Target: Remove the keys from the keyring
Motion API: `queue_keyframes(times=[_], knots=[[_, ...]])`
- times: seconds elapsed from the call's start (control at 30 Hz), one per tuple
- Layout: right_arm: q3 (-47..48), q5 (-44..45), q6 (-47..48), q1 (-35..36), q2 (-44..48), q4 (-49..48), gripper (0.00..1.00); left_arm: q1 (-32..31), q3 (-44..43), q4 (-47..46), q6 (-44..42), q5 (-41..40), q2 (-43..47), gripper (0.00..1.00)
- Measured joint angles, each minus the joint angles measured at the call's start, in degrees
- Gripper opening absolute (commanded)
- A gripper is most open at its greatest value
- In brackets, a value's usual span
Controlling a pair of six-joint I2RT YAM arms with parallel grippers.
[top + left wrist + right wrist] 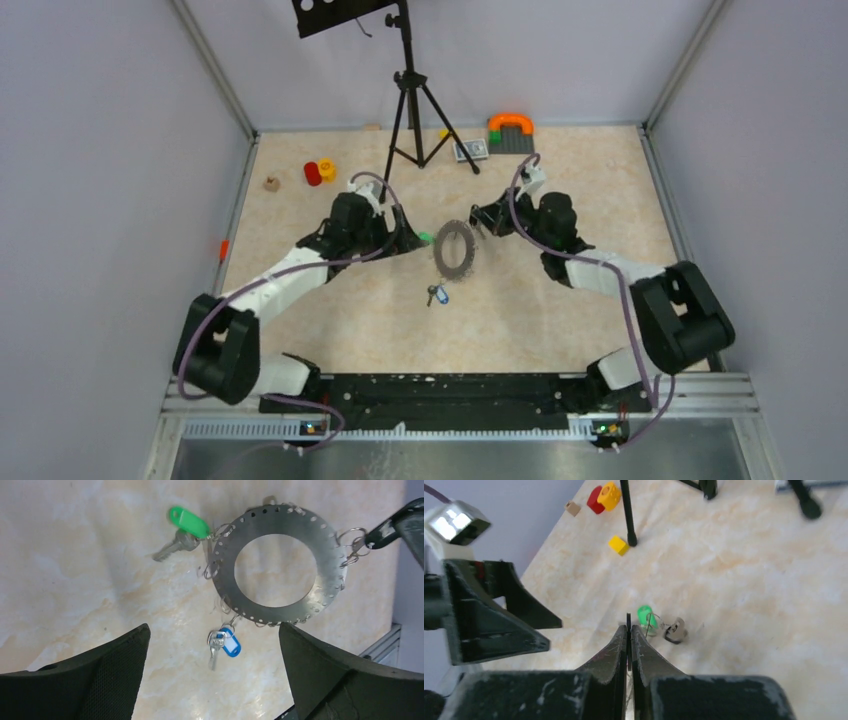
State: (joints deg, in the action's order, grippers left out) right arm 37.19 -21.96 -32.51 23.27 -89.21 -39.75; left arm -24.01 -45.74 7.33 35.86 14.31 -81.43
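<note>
The keyring (453,249), a flat grey perforated metal ring (327,562), hangs above the table between the two arms. My right gripper (479,222) is shut on a wire loop or key at its rim; in the right wrist view the held thing shows edge-on as a thin dark plate between the shut fingers (628,626). A green-tagged key (187,522) and a blue-tagged key (225,642) hang from wire loops at the ring's edge. My left gripper (214,626) is open, wide apart, a little short of the ring and touching nothing. The green tag (644,615) also shows past the right fingertips.
A black tripod (407,100) stands at the back middle. Red and yellow pieces (320,172) and a small wooden block (271,184) lie at the back left. An orange and grey piece (511,130) sits by the back wall. A yellow block (618,545) lies near a tripod leg.
</note>
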Motion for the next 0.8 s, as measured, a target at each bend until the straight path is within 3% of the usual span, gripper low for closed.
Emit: queue_keyframes(times=[0.3, 0.47, 0.8], knots=[[4.2, 10.4, 18.9, 7.6, 20.7, 14.8, 0.00, 0.0, 0.8, 2.4, -3.1, -4.6, 23.1, 0.99], [8.5, 12.1, 25.9, 7.9, 28.2, 23.4, 0.00, 0.0, 8.4, -1.9, -3.6, -8.2, 36.5, 0.99], [24.4, 7.2, 29.9, 8.6, 32.7, 39.5, 0.00, 0.0, 9.4, -3.8, -4.6, -5.7, 41.6, 0.99]])
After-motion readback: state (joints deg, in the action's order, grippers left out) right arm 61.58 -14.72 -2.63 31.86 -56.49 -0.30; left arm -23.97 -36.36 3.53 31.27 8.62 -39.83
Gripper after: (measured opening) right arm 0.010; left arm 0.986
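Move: The right fingers already hold a small ring at the edge of the round metal keyring, whose middle sits some 4 cm back, 5 cm to their left and 5 cm below. The green tag is about 10 cm to the right hand's left, nearly level with it fore-and-aft and 7 cm lower; the blue tag is 10 cm back, 7 cm left and 9 cm down. From the open left hand, the keyring's middle lies about 9 cm to the right, 1 cm ahead, at roughly equal height. Keeping its pinch on the small ring, the shut right gripper hoists the keyring fast, some 25 cm up and a lesser way back towards its base, the fingers tipping upward by roughly 35–40 degrees. The left hand, still wide open and empty, rises about 17 cm too and eases back and leftward away from the keyring, likewise tilting up. ##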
